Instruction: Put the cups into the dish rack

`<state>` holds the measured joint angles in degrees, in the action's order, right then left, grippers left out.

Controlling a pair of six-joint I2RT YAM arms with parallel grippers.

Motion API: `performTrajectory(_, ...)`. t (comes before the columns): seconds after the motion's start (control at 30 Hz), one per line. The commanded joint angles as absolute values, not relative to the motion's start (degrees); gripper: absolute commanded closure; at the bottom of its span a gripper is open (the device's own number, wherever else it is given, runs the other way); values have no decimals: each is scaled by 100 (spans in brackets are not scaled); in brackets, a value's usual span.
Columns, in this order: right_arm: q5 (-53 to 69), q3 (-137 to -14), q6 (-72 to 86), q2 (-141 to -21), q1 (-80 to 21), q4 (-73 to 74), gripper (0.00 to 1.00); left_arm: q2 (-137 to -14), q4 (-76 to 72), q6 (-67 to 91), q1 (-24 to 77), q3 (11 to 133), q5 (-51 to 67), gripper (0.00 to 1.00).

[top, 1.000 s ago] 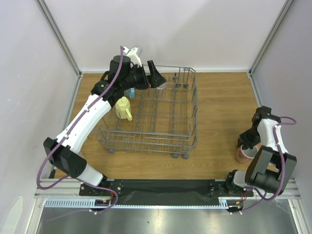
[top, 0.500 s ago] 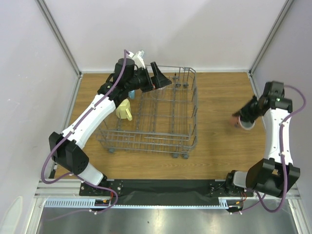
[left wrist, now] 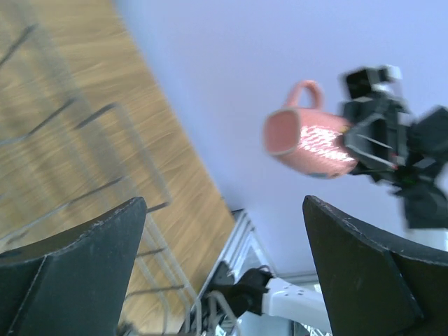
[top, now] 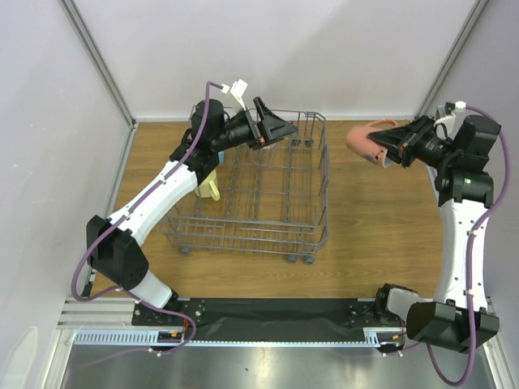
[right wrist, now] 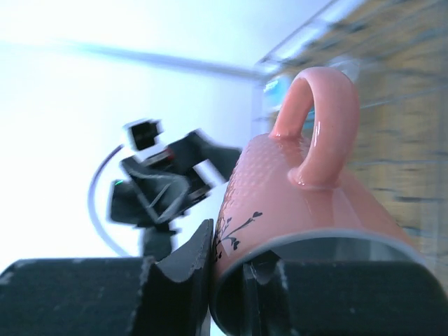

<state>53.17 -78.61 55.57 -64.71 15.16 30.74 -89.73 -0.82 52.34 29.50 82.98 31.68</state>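
My right gripper [top: 388, 147] holds a salmon pink cup [top: 363, 138] high in the air, right of the dish rack [top: 326, 183]. The cup lies on its side with its handle up. In the right wrist view, one finger [right wrist: 187, 267] presses the outside of the pink cup [right wrist: 301, 196] and the other sits inside its rim. My left gripper [top: 279, 128] hangs open and empty over the rack's far edge. The left wrist view shows the pink cup [left wrist: 308, 137] ahead between its wide fingers [left wrist: 77, 266]. A pale yellow cup [top: 212, 189] lies in the rack's left side, partly hidden by the left arm.
The grey wire rack stands left of centre on the wooden table [top: 381, 235]. White walls and metal corner posts [top: 97, 61] close in the back and sides. The arm bases sit on a black rail [top: 268, 312] at the near edge.
My right arm lifted the pink cup off the table at the right, carried it up and toward the back, and tipped it sideways. My left gripper, still open, swung slightly right above the rack.
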Motion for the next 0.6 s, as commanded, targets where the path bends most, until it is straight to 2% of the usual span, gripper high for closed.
performTrajectory(0.0,6319,-7813,7163,-6363,1249,407,100,-8798,-1385,5484,3146,8367,3533,0)
performTrajectory(0.13,6407,-8251,7383,-6582,1011,62,100,-8842,-2010,5809,3313,8288,3717,0)
performTrajectory(0.27,6548,-8358,7689,-6671,756,-902,100,-8886,-2381,6125,3454,8271,3683,0)
performTrajectory(0.57,6530,-8437,7348,-6671,71,-1160,100,-8886,-3830,7786,3629,7770,3358,0)
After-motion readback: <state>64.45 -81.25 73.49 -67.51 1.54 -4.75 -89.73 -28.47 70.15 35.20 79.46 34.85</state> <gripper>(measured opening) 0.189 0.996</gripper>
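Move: My left hand is empty and open. The pink mug, held by the rim wall in my right hand, lies about 21 cm to its right, some 3 cm back and 4 cm higher. From my right hand, the open left gripper it is being taken to lies about 25 cm left, 5 cm ahead and 4 cm lower. The dish rack's middle lies 32 cm left of my right hand, 6 cm ahead and 32 cm below; the clear cup in the rack is 28 cm left, 14 cm ahead. I carry the pink mug in my right hand up and left, each by about 9 cm, easing back towards the end, with its closed base leading towards my open left gripper; that wrist swings counter-clockwise and tips its fingers up. My left hand rises about 8 cm to meet it, drawing back and a little right, and tilts its fingers up some 20 degrees, still wide open and touching nothing. ##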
